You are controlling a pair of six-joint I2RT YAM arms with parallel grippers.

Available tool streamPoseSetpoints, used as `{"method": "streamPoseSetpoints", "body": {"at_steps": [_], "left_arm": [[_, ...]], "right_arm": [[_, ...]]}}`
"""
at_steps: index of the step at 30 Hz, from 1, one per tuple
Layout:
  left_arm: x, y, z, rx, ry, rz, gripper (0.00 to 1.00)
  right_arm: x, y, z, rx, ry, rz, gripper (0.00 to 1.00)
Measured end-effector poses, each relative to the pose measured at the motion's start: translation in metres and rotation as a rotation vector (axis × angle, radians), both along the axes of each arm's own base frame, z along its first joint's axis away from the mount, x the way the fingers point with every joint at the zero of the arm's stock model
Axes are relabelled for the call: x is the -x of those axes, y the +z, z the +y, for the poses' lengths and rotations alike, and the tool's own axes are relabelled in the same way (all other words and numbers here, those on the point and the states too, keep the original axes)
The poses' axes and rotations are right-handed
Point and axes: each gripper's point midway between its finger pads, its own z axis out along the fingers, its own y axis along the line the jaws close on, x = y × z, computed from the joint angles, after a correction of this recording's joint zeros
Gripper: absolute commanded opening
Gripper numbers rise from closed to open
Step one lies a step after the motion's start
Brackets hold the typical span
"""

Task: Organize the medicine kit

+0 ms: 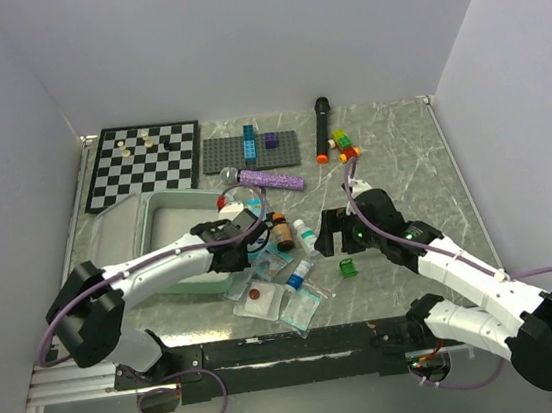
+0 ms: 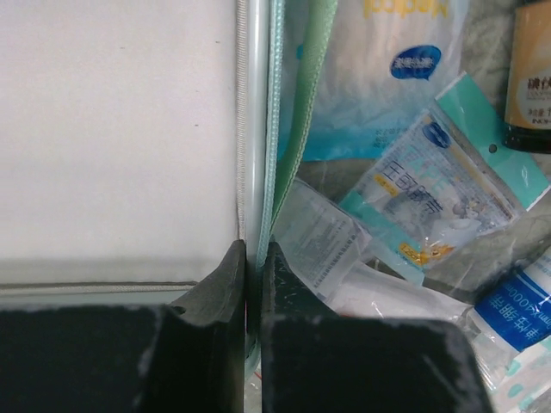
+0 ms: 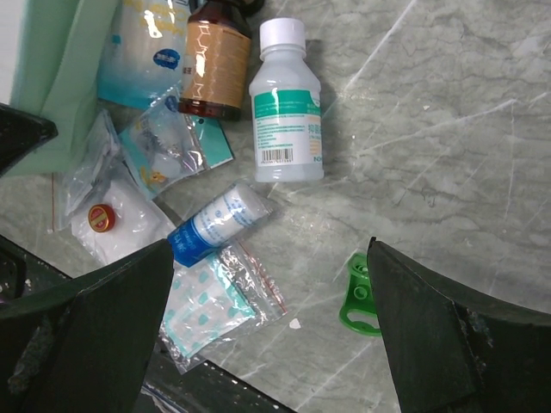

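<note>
The mint-green medicine kit (image 1: 146, 227) lies open at the left of the table, grey lining up. My left gripper (image 1: 240, 254) is at the kit's right rim. In the left wrist view it (image 2: 255, 262) is shut on the kit's green zip edge (image 2: 277, 129). Beside the kit lie a brown bottle (image 1: 281, 232), a white bottle (image 1: 305, 233), a blue-white roll (image 1: 299, 274) and clear packets (image 1: 257, 299). My right gripper (image 3: 271, 318) hangs open to the right of the roll (image 3: 219, 222) and a bag of plasters (image 3: 215, 305), holding nothing.
A green plastic piece (image 1: 347, 267) lies right of the packets. At the back are a chessboard (image 1: 143, 162), a grey studded plate (image 1: 251, 151), a black microphone (image 1: 322, 128), a purple tube (image 1: 273, 180) and coloured bricks (image 1: 346, 144). White walls enclose the table.
</note>
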Motion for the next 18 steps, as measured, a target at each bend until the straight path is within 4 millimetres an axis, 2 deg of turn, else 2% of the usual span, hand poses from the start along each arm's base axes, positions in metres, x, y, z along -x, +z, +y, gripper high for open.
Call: {"method": "streamPoseSetpoints", "body": {"at_steps": [6, 9, 11, 14, 18], "left_arm": [[-0.005, 0.004, 0.018, 0.096, 0.084, -0.037, 0.07], [-0.01, 0.005, 0.025, 0.155, 0.122, -0.038, 0.09], [-0.012, 0.006, 0.03, 0.172, 0.142, -0.04, 0.16], [-0.013, 0.005, 0.036, 0.176, 0.158, -0.042, 0.36], [-0.003, -0.001, 0.044, 0.155, 0.162, -0.002, 0.5]], "right_arm": [[0.0, -0.003, 0.0, 0.015, 0.003, 0.019, 1.0], [-0.003, -0.001, 0.002, 0.015, 0.004, 0.02, 1.0], [-0.003, -0.001, 0.003, 0.015, 0.006, 0.022, 1.0], [-0.005, 0.0, 0.004, 0.016, 0.006, 0.025, 1.0], [-0.009, 0.0, 0.006, 0.022, 0.006, 0.033, 1.0]]}}
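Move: The left fingers already pinch the right rim of the medicine kit near its front corner; the kit's middle lies about 9 cm left of that hand, 6 cm ahead and 3 cm lower. A small blue packet lies 9 cm to the hand's right and 1 cm back; the brown bottle is 12 cm right and 5 cm ahead. From the right hand, the kit's middle is some 30 cm left, 5 cm ahead and 8 cm below. The left hand drags the kit by its rim about 4 cm left, then opens its fingers around the rim. ##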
